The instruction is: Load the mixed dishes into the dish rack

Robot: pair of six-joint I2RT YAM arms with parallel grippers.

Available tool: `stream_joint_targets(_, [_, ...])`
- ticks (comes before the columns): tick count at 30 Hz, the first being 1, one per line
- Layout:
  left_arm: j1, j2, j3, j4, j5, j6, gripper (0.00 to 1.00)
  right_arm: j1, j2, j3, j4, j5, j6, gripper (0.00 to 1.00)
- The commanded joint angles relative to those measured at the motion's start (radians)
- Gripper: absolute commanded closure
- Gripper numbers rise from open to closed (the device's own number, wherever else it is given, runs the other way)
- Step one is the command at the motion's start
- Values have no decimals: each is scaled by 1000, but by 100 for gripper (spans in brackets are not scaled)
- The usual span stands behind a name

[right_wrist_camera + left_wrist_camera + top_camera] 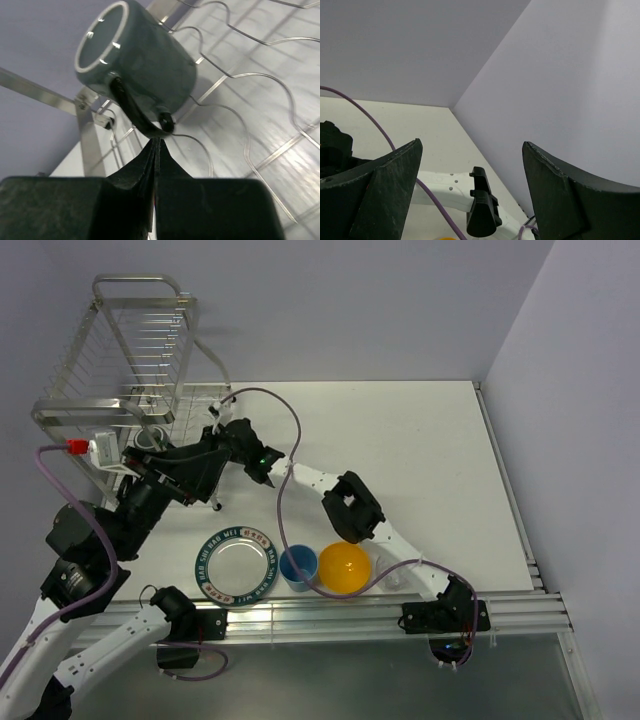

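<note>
The dark green-grey mug [145, 65] stands on the wavy wires of the dish rack [240, 75]. Its handle points at my right gripper [159, 142], which is shut, the tips touching the handle's outer curve with nothing between them. From above, the mug [148, 440] shows in the lower tier of the rack [130, 340]; the left arm covers the right gripper there. My left gripper [471, 142] is open and empty in the air, pointing right, beside the rack [268, 472]. The plate [237, 565], light blue cup [297, 565], orange-yellow bowl [344, 567] and clear glass [388, 575] stand near the front edge.
The two arms cross just right of the rack, and the right arm's elbow [350, 505] hangs above the bowl. A purple cable [290, 430] loops over the table. Walls close off the back and the right side.
</note>
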Motion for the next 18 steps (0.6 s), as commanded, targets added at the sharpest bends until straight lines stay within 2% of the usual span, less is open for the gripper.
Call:
stream_joint_targets(1, [-1, 30, -2, 14, 9, -8, 13, -51, -115, -44, 51, -3, -26, 100])
stream_joint_targets(6, [-3, 66, 3, -33, 0, -20, 13, -136, -282, -188, 59, -16, -62, 100])
stream_joint_targets(7, [-1, 73, 6, -43, 0, -22, 13, -144, -319, -220, 65, -12, -76, 96])
stream_joint_targets(8, [-3, 79, 11, -65, 1, -26, 14, -155, -392, -291, 72, -11, -87, 84])
stream_joint_targets(11, [-3, 94, 33, -84, 14, -40, 14, -170, -543, -441, 89, 12, -99, 67])
stream_joint_targets(14, [-1, 97, 50, -95, 49, -58, 15, -184, -711, -628, 111, 66, -98, 58])
stream_joint_targets(17, [-1, 128, 72, -124, 104, -69, 16, -193, -880, -757, -16, 211, -118, 52])
stream_joint_targets(18, [-1, 155, 78, -159, 116, -74, 17, -196, -911, -761, -197, 265, -119, 51])
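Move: The green mug sits in the lower rack about 8 cm to the left of my right fingertips, level fore and aft and some 1 cm lower; the rack's near right foot is roughly 14 cm back, 5 cm to the right and 12 cm down. My left hand is high over the dishes: the blue cup lies about 7 cm back, 11 cm right and 41 below, the plate 6 cm back, 4 cm left and 45 below. I draw my closed right fingers away from the mug's handle, first to the right and forward, then sweeping right and steeply up out of the rack, ending about 19 cm right and 17 cm higher. On the way they open to roughly half and the hand turns some 20 degrees clockwise. My left hand, still wide open and empty, sinks about 5 cm, easing right and slightly forward as it tips down. ##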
